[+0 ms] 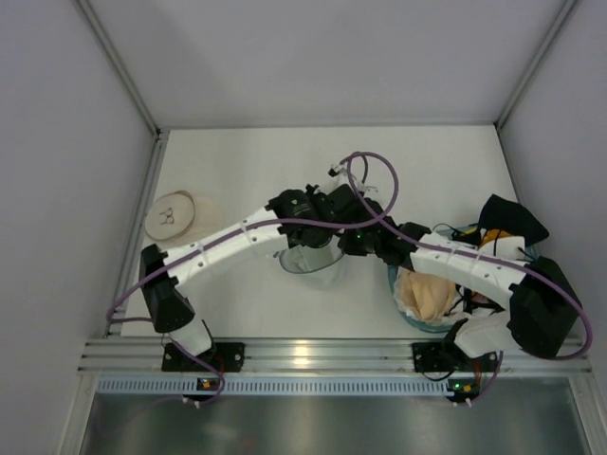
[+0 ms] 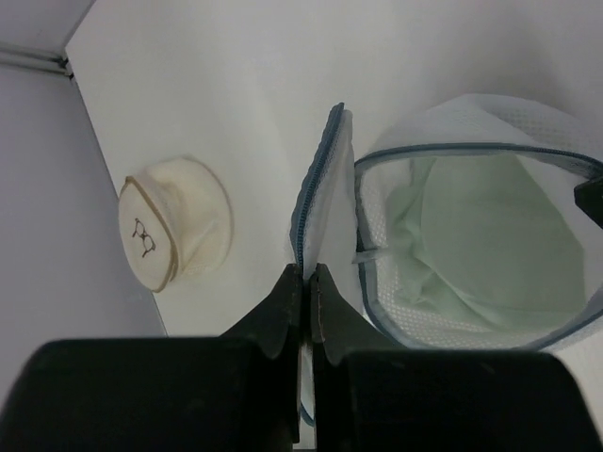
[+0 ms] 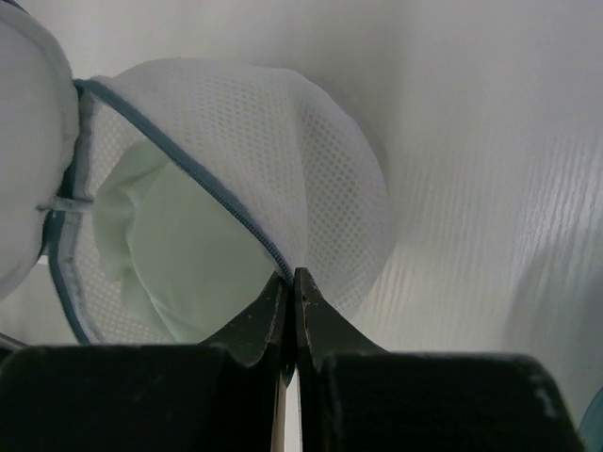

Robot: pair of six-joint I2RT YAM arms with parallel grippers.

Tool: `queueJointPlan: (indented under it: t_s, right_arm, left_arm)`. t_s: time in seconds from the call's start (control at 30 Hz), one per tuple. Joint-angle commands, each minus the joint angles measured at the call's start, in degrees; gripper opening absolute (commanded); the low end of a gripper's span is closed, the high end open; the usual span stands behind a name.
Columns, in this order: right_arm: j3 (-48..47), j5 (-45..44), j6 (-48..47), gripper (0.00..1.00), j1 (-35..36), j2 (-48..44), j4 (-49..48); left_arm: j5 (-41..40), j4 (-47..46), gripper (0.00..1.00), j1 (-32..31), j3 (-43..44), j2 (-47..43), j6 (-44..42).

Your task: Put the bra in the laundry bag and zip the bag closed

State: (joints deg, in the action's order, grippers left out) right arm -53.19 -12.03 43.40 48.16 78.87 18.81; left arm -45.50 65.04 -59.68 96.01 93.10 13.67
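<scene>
The laundry bag (image 1: 308, 258), a round white mesh pouch with blue zipper trim, stands open at the table's middle under both arms. A pale green garment (image 2: 480, 235), seemingly the bra, lies inside it (image 3: 179, 245). My left gripper (image 2: 306, 273) is shut on the edge of the bag's upright lid flap (image 2: 320, 179). My right gripper (image 3: 290, 275) is shut on the zipper rim of the bag's mesh wall (image 3: 311, 141), on the opposite side. In the top view both sets of jaws are hidden under the wrists.
A cream round pad (image 1: 180, 216) with a small dark logo lies at the left of the table (image 2: 179, 226). A blue basket (image 1: 413, 322) with beige and black garments sits at the right under my right arm. Grey walls enclose the table.
</scene>
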Motion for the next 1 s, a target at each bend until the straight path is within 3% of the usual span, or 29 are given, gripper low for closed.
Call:
queueJointPlan:
  t_s: [0.0, 0.1, 0.13, 0.2, 0.27, 0.5, 0.6, 0.63, 0.83, 0.97]
  right_arm:
    - [0.8, 0.1, 3.6, 0.00, -1.8, -4.0, -3.4]
    - [2.4, -0.2, 4.6, 0.00, -2.5, -6.0, -3.3]
    - [3.3, -0.1, 4.8, 0.00, -2.6, -6.9, -3.7]
    - [4.0, 0.5, 5.0, 0.00, -3.7, -7.4, -3.8]
    - [4.8, 1.7, 5.1, 0.00, -4.5, -8.0, -4.6]
    - [6.0, 4.2, 3.5, 0.00, -6.0, -7.8, -7.8]
    - [6.7, 5.7, 2.1, 0.00, -7.2, -7.9, -9.0]
    - [6.7, 6.8, 1.6, 0.00, -7.6, -7.9, -9.2]
    - [6.3, 9.0, -0.5, 0.00, -9.0, -8.0, -9.8]
    - [7.1, 11.2, -0.7, 0.00, -9.8, -7.7, -11.0]
  left_arm:
    - [-1.9, 1.9, 0.00, -2.3, 1.0, 3.5, 1.7]
    - [1.0, 1.9, 0.19, -3.8, 3.3, 4.9, 4.1]
    - [2.0, 1.8, 0.40, -3.9, 4.2, 5.0, 5.6]
    - [3.0, 1.6, 0.63, -3.9, 6.4, 4.0, 7.2]
    - [2.7, 1.3, 0.75, -3.9, 8.0, 2.0, 8.7]
    - [8.8, -7.8, 0.88, -3.0, 3.9, -12.1, 10.3]
    - [14.0, -12.9, 0.89, 2.3, -2.9, -21.2, 12.4]
    - [17.9, -14.0, 0.88, 6.8, -7.4, -25.4, 12.9]
    - [32.8, -24.6, 0.86, 27.8, -26.7, -30.5, 19.2]
    - [40.4, -32.1, 0.84, 31.0, -35.6, -31.0, 20.3]
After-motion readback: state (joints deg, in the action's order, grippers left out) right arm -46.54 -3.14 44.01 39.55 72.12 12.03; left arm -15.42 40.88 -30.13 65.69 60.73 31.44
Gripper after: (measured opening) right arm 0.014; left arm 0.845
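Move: Below the left hand, which already holds the free edge of the raised lid, lies the laundry bag's open mouth: its middle is about 14 cm down, 4 cm back and 2 cm right. The bra sits inside, some 4 cm under the mouth. The bag's right rim, about 9 cm right of the left hand, 1 cm back and 12 cm lower, is already pinched by the right hand. From the right hand, the mouth's middle is about 7 cm left, 2 cm back and 2 cm down. Carrying the lid edge right and down towards the pinched rim, the left hand goes some 4 cm, opens wide and lets the lid go. It then backs off a little, rises about 10 cm and swings left clear of the bag, rolling its left side down roughly 50 degrees, before sinking again. The right hand keeps its pinch on the zip rim, easing slightly right and up. ##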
